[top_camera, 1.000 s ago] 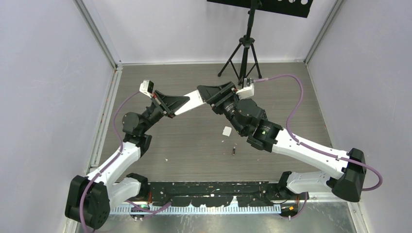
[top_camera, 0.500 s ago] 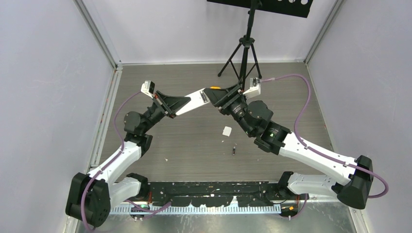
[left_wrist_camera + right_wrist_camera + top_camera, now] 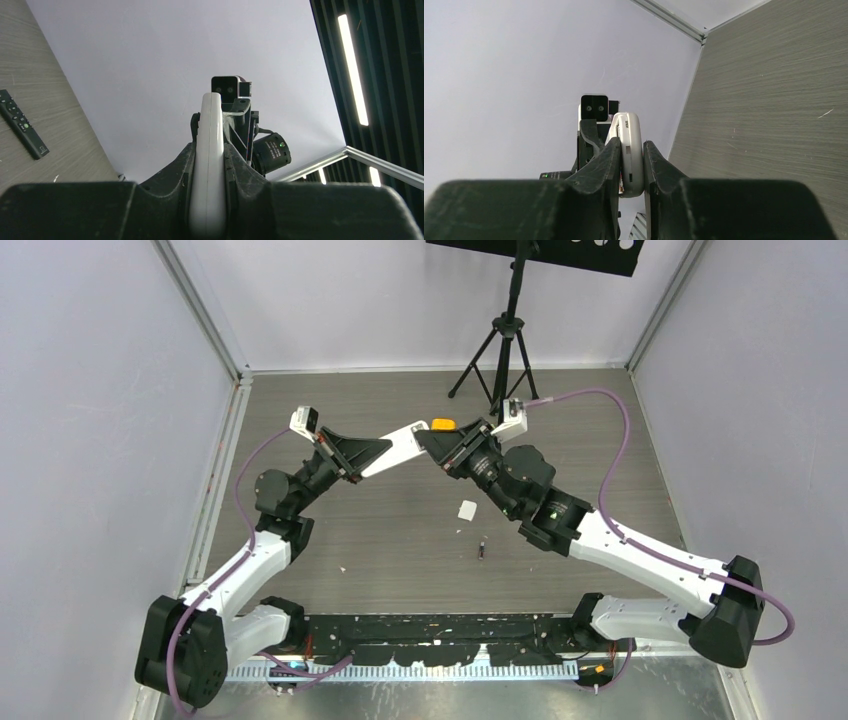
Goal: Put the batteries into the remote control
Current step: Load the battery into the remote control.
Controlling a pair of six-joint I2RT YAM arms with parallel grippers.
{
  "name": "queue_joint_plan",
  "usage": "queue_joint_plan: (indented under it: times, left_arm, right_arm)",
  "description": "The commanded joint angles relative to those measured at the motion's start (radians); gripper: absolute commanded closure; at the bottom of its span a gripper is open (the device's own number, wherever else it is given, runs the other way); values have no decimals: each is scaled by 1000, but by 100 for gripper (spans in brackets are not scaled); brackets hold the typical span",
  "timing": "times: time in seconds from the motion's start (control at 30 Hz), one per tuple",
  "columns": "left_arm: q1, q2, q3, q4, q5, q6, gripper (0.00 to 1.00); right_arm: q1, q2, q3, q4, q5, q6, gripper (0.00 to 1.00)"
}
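A white remote control (image 3: 398, 449) hangs in the air between my two arms. My left gripper (image 3: 372, 457) is shut on one end of it; in the left wrist view the remote (image 3: 211, 115) stands edge-on between the fingers (image 3: 209, 155). My right gripper (image 3: 428, 437) meets it from the other side, its jaws pressed on the remote's (image 3: 630, 131) rounded end (image 3: 631, 152). One small dark battery (image 3: 481, 551) lies on the table in front of the arms. Other batteries are out of view.
A small white flat piece (image 3: 467, 509) lies on the table near the battery. An orange object (image 3: 441, 424) shows just behind the right gripper. A black remote (image 3: 22, 124) lies on the floor in the left wrist view. A tripod (image 3: 503, 350) stands at the back.
My right gripper has moved onto the remote's free end and closed its jaws on it. The orange object behind it has come into view. The left arm has held still.
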Motion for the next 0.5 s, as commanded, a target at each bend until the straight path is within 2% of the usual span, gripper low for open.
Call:
queue_joint_plan:
  times: [0.0,0.13,0.2,0.23,0.33,0.4,0.47]
  left_arm:
    - [-2,-7,6,47,6,30,100]
    - [-2,-7,7,43,9,38,100]
    - [-1,-10,8,33,11,48,100]
    - [-2,-13,9,22,11,56,100]
    - [-1,-25,9,-41,14,115,100]
    - [2,-37,9,-97,19,174,100]
    - [5,-52,9,-156,29,243,100]
  right_arm:
    - [-10,1,18,16,-6,-11,82]
    - [-17,3,15,13,-14,-11,83]
    - [-21,4,16,5,-20,-11,80]
    - [-25,2,16,-2,-26,-9,73]
    - [-41,-18,16,-39,-47,-13,39]
    - [-60,-46,11,-77,-70,-32,28]
    - [-78,-92,-7,-123,-87,-59,26]
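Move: The right fingers already straddle the battery end of the white remote control, its open slot only about 1 cm ahead and 1 cm left of that hand. From the left hand, which grips the remote, the slot is roughly 6 cm right and 2 cm ahead. Some 25 cm below the right hand, the white battery cover lies about 11 cm back and 10 cm right, the loose battery about 20 cm back and 14 cm right, the yellow block about 8 cm ahead and 5 cm right. The right hand first all but holds its place, shut across the battery end of the white remote, then spreads its fingers wide to let go while sinking a little over 1 cm and easing just under 1 cm each to the right and forward. The left hand keeps its grip on the remote, still at first, then lowers it about 1.5 cm with a slight roll of some 5 degrees that lifts the hand's left side. ##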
